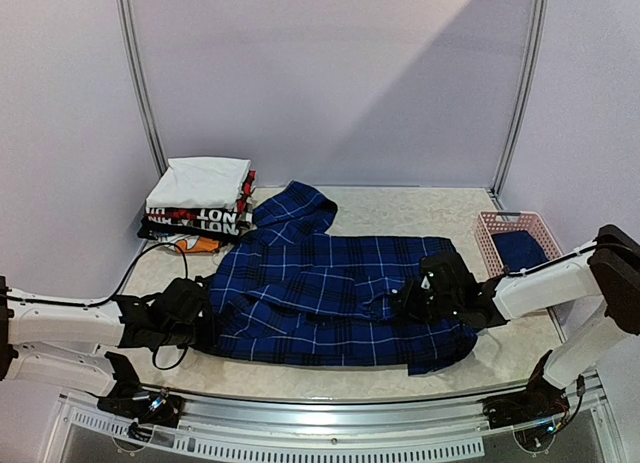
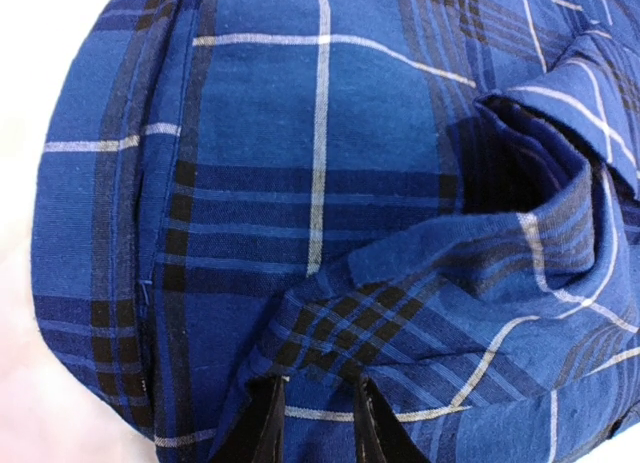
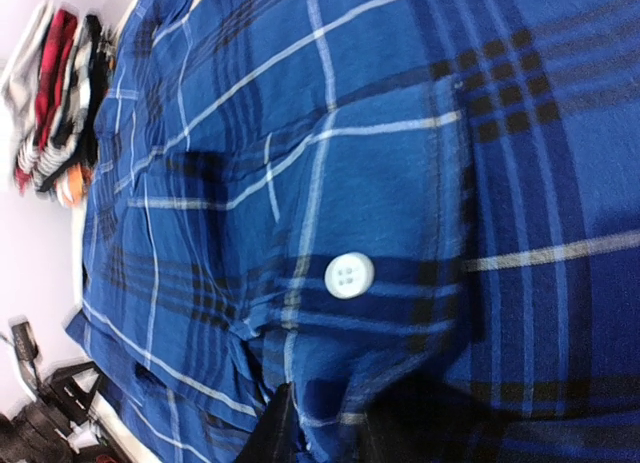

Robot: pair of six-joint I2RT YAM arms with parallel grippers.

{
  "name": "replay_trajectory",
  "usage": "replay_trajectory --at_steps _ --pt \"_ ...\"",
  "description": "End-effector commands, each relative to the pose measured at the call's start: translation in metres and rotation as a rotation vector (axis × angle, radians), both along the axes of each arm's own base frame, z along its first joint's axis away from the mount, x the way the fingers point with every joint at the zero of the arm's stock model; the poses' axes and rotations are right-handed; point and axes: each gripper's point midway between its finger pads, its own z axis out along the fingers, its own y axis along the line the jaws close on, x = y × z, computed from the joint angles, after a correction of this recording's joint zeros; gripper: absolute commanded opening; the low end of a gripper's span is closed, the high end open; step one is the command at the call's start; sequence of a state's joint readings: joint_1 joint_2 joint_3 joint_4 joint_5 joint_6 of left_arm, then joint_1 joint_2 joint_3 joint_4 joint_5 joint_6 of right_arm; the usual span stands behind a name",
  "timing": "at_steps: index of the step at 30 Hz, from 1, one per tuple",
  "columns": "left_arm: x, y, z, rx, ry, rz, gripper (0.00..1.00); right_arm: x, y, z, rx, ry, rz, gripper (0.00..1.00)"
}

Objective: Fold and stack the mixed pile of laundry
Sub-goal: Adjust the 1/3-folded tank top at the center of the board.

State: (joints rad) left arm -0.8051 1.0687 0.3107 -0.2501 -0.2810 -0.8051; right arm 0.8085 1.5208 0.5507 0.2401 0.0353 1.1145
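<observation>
The dark-blue plaid shirt (image 1: 330, 288) lies spread across the middle of the table, a sleeve toward the back. My left gripper (image 1: 207, 318) is at its left edge. In the left wrist view the gripper (image 2: 318, 388) is shut on a raised fold of plaid cloth (image 2: 400, 283). My right gripper (image 1: 405, 301) rests on the shirt's right half. In the right wrist view it (image 3: 325, 403) pinches a ridge of fabric just below a white button (image 3: 349, 275). A navy garment (image 1: 520, 249) lies in the basket at the right.
A pink lattice basket (image 1: 500, 223) stands at the right edge. A stack of folded white and black red-lettered garments (image 1: 200, 198) sits at the back left, with an orange item (image 1: 200, 245) and a black cable (image 1: 150, 258) beside it. Walls close in on both sides.
</observation>
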Motion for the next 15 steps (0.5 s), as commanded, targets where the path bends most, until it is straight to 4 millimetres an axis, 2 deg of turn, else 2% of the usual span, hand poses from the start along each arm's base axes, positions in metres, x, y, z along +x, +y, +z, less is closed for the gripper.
replay_trajectory --at_steps 1,3,9,15 --pt "-0.005 0.004 -0.006 0.024 0.005 -0.010 0.26 0.009 0.002 0.003 -0.033 -0.018 0.000 0.07" --pt "-0.006 0.004 -0.006 0.025 0.005 -0.010 0.26 0.014 0.003 0.011 -0.072 -0.030 0.010 0.00" --pt "-0.007 0.009 -0.007 0.033 0.004 0.008 0.26 0.020 -0.011 0.047 -0.223 -0.090 0.040 0.00" --pt "-0.007 0.014 -0.008 0.043 0.003 0.035 0.26 0.010 -0.036 0.087 -0.302 -0.145 0.051 0.00"
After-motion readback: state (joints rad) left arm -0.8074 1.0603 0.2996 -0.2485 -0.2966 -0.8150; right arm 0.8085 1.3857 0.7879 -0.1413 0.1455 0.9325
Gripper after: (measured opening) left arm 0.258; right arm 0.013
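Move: Right at the right hand's nearly shut fingers, about 1 cm ahead and 1 cm below them, is the raised flap of the blue plaid tank top. Its white button sits some 4 cm ahead and 1 cm left of that hand. The basket stands roughly 17 cm farther out and 24 cm to the right. From the left hand, at the cloth's left end, the flap lies about 8 cm ahead and 37 cm to the right. Closing fully on the flap, the right fingers pinch the cloth and edge about 2 cm forward, then lift it steeply, some 7 cm in all and gaining speed, the hand tilting roughly 10 degrees so the fingers point less steeply down. The left hand stays put low at the cloth's left end, its small finger gap unchanged. ##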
